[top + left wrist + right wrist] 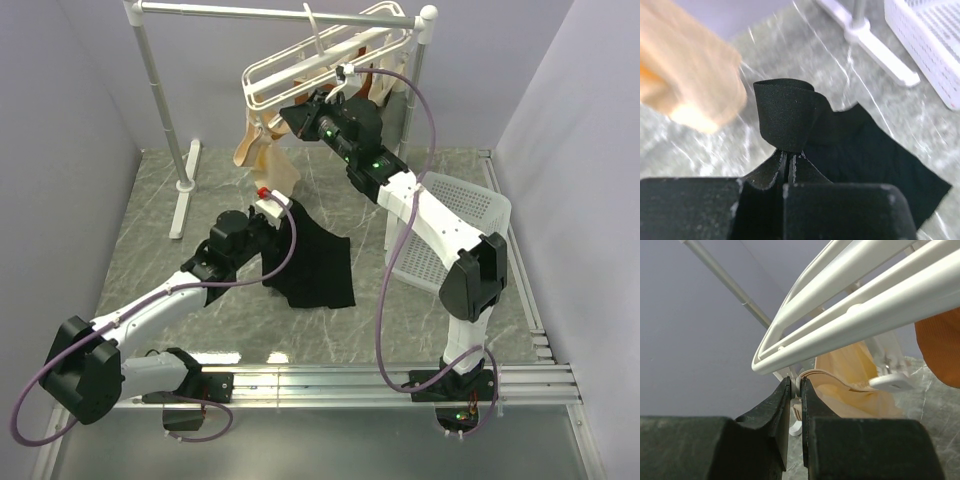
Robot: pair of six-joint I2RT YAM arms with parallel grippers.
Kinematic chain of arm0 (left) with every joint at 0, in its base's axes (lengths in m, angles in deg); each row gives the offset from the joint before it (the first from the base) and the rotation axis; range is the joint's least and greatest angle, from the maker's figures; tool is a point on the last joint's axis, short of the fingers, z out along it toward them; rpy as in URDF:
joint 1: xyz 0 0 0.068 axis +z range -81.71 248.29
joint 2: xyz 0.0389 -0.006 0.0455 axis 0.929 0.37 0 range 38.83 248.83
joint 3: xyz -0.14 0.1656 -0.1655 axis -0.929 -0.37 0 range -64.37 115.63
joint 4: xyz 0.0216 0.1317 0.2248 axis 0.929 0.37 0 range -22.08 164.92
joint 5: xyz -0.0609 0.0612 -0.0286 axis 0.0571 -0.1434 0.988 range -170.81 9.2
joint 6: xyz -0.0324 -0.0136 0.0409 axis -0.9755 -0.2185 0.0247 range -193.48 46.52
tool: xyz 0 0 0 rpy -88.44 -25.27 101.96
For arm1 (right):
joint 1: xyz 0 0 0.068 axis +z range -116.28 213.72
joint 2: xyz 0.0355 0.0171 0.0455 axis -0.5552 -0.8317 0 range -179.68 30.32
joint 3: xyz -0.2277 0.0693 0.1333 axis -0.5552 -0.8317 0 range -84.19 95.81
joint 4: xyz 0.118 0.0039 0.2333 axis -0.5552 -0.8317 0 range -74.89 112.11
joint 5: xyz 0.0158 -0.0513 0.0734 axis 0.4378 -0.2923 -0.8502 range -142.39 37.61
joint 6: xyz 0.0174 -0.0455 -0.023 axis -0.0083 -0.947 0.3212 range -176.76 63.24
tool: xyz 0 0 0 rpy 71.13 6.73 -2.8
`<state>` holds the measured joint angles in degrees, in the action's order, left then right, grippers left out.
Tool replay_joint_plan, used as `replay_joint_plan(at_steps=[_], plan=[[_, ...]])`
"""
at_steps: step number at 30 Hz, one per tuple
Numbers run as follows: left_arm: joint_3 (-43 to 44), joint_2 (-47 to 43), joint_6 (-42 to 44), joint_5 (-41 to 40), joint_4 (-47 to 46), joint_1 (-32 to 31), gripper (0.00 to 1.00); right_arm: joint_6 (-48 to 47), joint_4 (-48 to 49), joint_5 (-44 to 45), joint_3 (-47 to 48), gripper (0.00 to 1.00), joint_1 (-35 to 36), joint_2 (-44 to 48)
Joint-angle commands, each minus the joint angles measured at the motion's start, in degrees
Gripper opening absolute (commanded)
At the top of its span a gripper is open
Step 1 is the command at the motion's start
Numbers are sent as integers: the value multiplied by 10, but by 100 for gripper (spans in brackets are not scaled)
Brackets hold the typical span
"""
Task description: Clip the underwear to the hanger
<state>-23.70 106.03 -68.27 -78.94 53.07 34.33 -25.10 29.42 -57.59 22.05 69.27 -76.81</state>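
Note:
The black underwear hangs from my left gripper over the marble table top, one edge pulled up into a fold. My left gripper is shut on that fold, well above the table, at the garment's upper-left corner. The white barred hanger hangs from the rail at the back. My right gripper reaches up under its near-left corner. In the right wrist view it is shut on a small white clip just below the hanger's bars.
Tan garments hang from the hanger; an orange one shows at the right. The white laundry basket stands at the right under my right arm. The metal rail stand has its foot on the table top.

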Motion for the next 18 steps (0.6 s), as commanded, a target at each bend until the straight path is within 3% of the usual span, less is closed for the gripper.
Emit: replay_joint_plan(at_steps=[1, 18], plan=[[18, -11, 44, -1, -97, 8, 0, -6, -12, -10, -16, 0, -6, 26], [119, 74, 97, 10, -203, 95, 0, -4, -14, -32, -19, 0, -6, 32]])
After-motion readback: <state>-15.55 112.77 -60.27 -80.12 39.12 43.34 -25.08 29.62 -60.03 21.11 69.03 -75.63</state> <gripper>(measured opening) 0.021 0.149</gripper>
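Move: The left hand holds the black underwear. The hanger's near-end clip lies roughly 14 cm ahead of it, straight on, and some 20 cm higher; that clip is already between the right hand's fingers, right at its hand point. From the left hand, the beige garment hangs about 11 cm ahead, 4 cm left and 8 cm up, and the hanger's near corner sits about 15 cm ahead, 7 cm left and 24 cm up. Still pinching the underwear by its edge, the left hand carries it up and forward, about 8 cm each way and 4 cm to the left, towards the near-end clip and the beige garment, fingertips tipping up nearly 20 degrees and swinging about 10 degrees counter-clockwise. The right hand keeps its pinch on the clip and hardly moves. ##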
